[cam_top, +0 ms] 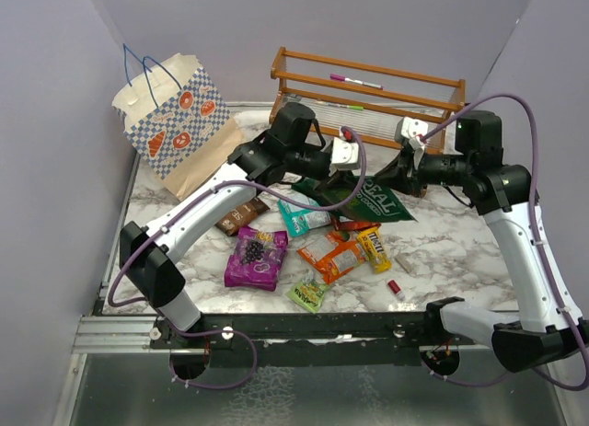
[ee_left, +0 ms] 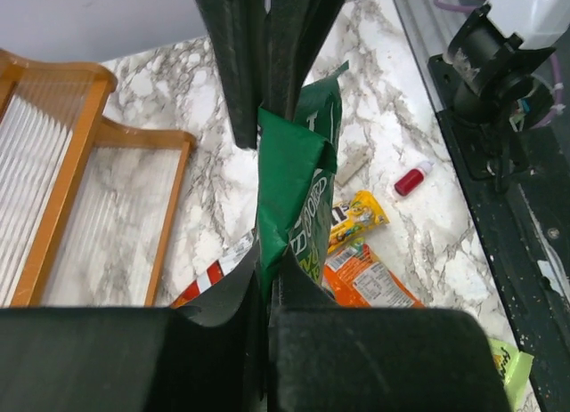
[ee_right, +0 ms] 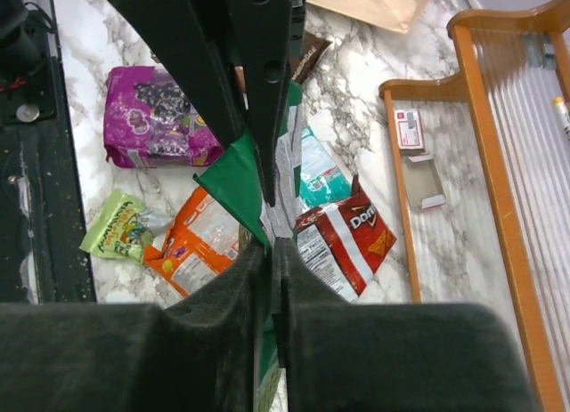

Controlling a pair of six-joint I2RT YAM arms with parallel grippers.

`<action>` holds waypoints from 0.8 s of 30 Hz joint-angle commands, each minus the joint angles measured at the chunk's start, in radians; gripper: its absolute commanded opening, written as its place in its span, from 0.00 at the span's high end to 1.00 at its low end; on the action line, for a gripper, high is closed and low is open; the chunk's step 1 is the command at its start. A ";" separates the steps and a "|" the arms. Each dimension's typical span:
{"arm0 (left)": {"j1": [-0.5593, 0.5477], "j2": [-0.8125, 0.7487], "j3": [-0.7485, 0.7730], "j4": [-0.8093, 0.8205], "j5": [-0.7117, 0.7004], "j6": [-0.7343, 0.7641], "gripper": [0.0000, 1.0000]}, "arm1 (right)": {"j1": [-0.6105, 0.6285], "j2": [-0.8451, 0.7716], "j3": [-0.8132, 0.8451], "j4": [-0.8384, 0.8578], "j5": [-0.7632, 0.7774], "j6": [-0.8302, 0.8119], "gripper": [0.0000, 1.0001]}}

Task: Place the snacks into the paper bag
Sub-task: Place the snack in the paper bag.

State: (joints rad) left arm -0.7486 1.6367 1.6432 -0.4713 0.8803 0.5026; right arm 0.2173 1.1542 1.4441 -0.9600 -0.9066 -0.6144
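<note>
The large green multipack (cam_top: 375,203) hangs well above the marble table, pinched from one side. My left gripper (cam_top: 357,175) is shut on its edge (ee_left: 289,189), and my right gripper (cam_top: 388,176) is opening to let go of it. Both pairs of jaws meet face to face over the pack. Below lie the other snacks: purple (cam_top: 256,258), teal (cam_top: 302,216), orange (cam_top: 333,257), yellow (cam_top: 375,248), light-green (cam_top: 309,293), brown (cam_top: 241,214) and red (ee_right: 343,238) packets. The checked paper bag (cam_top: 175,122) stands at the back left, its mouth facing up.
A wooden rack (cam_top: 368,95) holding a pen stands along the back wall behind both grippers. A tiny red cylinder (cam_top: 394,286) lies near the front rail. Grey walls close in the left and right sides.
</note>
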 commanded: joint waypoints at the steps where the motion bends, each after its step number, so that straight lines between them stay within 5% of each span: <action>1: -0.006 -0.101 -0.051 0.062 -0.138 -0.021 1.00 | 0.008 -0.045 -0.016 0.134 0.027 0.097 0.79; 5: 0.000 -0.134 -0.018 0.024 -0.304 -0.023 1.00 | 0.005 -0.065 -0.027 0.168 0.107 0.148 0.45; 11: 0.031 -0.188 0.024 -0.019 -0.536 -0.012 1.00 | -0.018 -0.113 -0.055 0.192 0.154 0.183 0.24; 24: 0.277 -0.250 0.167 0.029 -0.777 -0.056 1.00 | -0.047 -0.160 -0.127 0.238 0.173 0.212 0.18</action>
State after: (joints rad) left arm -0.5316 1.4357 1.7332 -0.5098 0.2195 0.4603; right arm 0.1749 1.0046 1.3334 -0.7731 -0.7670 -0.4221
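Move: Both hands already pinch the green snack bag between them. From the left hand, the paper bag stands about 40 cm to the left and 28 cm ahead, its middle some 17 cm lower; the wooden rack's middle is about 26 cm ahead, 4 cm right and 20 cm lower, the brown snack bag about 11 cm ahead, 30 cm left and 31 cm lower. From the right hand the paper bag is roughly 42 cm left, 29 cm ahead. The right hand opens its fingers wide and lets go of the green snack bag, lifting only a couple of centimetres, then easing slightly to the right as it turns a little clockwise. The left hand keeps its pinch on the bag's edge and, starting slowly then speeding up, carries it left, forward and up towards the paper bag, about 15 cm left, 12 forward and 10 up, while the wrist swings some 50 degrees counter-clockwise so that the fingers turn from pointing right to pointing ahead and right. ##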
